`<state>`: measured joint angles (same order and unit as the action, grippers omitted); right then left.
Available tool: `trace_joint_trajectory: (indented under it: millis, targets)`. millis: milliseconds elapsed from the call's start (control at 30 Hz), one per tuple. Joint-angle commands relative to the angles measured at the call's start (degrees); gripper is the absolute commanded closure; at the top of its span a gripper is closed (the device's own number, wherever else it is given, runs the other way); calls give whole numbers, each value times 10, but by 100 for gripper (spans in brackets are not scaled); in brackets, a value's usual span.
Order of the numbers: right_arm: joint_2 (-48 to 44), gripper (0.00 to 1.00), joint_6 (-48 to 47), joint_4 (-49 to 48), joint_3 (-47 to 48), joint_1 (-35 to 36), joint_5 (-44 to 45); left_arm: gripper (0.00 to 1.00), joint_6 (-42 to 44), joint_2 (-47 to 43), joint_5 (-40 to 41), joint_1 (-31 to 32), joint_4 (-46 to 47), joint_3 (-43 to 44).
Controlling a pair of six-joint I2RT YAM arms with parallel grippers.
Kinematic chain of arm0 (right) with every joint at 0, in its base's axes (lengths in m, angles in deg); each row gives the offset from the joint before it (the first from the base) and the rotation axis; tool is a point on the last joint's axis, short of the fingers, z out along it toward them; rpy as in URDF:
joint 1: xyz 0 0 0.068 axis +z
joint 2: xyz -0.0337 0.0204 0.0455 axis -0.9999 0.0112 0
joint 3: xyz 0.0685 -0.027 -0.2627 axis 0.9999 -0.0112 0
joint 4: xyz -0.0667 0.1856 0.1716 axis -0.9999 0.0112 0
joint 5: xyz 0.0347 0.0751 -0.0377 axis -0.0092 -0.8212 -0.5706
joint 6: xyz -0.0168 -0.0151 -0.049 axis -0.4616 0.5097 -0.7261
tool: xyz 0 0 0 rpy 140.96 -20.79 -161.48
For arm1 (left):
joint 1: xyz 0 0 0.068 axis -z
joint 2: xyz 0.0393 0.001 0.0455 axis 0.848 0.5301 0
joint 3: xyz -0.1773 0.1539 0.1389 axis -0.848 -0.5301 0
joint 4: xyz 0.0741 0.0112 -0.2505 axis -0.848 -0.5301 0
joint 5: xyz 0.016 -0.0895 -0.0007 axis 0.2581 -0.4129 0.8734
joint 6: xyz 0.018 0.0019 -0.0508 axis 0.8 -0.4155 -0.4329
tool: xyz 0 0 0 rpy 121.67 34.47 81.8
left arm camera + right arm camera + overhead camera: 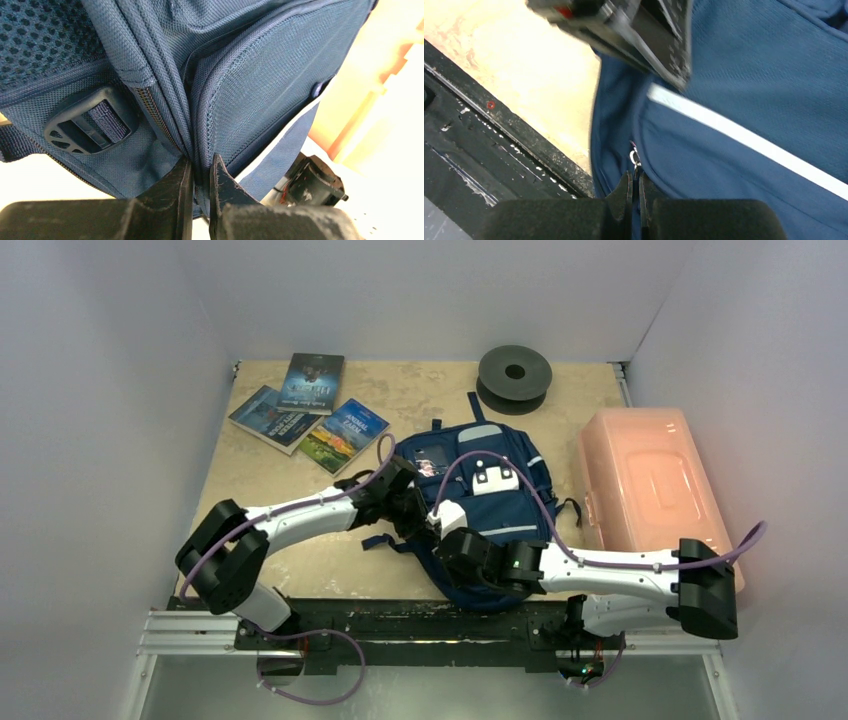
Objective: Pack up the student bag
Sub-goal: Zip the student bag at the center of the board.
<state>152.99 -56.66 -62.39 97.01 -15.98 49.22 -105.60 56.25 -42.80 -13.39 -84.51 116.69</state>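
Note:
The student bag (pixel 495 502), navy with white trim, lies flat mid-table with its bottom toward the arms. My left gripper (pixel 413 508) is at its left side. In the left wrist view that gripper (pixel 201 161) is shut, pinching a fold of bag (pixel 250 85) fabric beside a zip seam. My right gripper (pixel 452 540) is at the bag's near left corner. In the right wrist view it (pixel 635 176) is shut on the tab of a zipper pull (pixel 634 158) on the bag (pixel 734 90).
Three books (pixel 314 380) (pixel 268 418) (pixel 343 434) lie at the table's far left. A dark spool (pixel 515 375) sits at the back. A pink translucent box (pixel 650 490) lies right of the bag. A black rail (pixel 484 135) runs along the near table edge.

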Motion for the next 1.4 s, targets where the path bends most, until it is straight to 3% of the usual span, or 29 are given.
trace_joint_trajectory:
  millis: [0,200,367,600,833,1000,1067,1100,1167,1200,1267,1367]
  targets:
    - [-27,100,34,98,44,9,17,100,168,-44,3,-83,-88,27]
    - [-54,100,226,204,-14,9,0,100,214,-72,-64,-140,-55,5]
    - [-118,100,413,311,-47,0,20,100,249,-56,-85,-150,-62,10]
    - [-237,100,540,323,-128,-78,-21,100,294,-51,-106,-172,-64,-3]
    - [-269,100,649,391,-98,-103,144,100,344,-37,-185,-219,-69,-11]
    - [-242,100,691,408,-89,-127,189,100,382,-42,-213,-248,-104,-13]
    - [-240,100,682,388,-92,-127,201,100,396,-46,-211,-250,-119,-10]
    - [-242,100,647,365,-92,-128,212,93,398,-55,-204,-245,-122,-12]
    - [-258,100,544,302,-82,-128,230,66,408,-97,-151,-227,-139,-12]
    - [-268,100,475,264,-79,-127,222,57,417,-123,-123,-216,-153,-9]
    - [-294,100,368,195,-82,-127,189,50,432,-174,-34,-180,-193,7]
    - [-340,100,287,126,-107,-127,138,46,435,-247,136,-100,-218,25]
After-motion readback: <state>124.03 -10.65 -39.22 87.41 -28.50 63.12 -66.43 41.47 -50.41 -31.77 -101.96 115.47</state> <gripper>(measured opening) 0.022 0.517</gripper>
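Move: The right hand still grips the zipper pull near the front pocket's near-left corner. The zipper's near-right bend lies about 20 cm to its right, 3 cm ahead and level; the middle of the pocket's white stripe is some 10 cm right and 6 cm ahead, and the white buckle flap 10 cm right and 18 cm ahead. The left hand still pinches the bag's left edge, with the zipper pull about 7 cm back and 5 cm to its right, the strap tail 9 cm left, 3 cm back and 5 cm below. Keeping its pinch on the zipper pull, the right hand draws it rightwards around the near edge of the front pocket, some 13 cm in all: first right, slightly back and down, then curving forward and up by about 5 cm towards the bag's right side, turning clockwise to 60 degrees and easing back a little. Against this pull the left hand drags the bag's left edge about 9 cm left, fast and then slower, before it opens, lets go of the cloth and moves on left and up. ##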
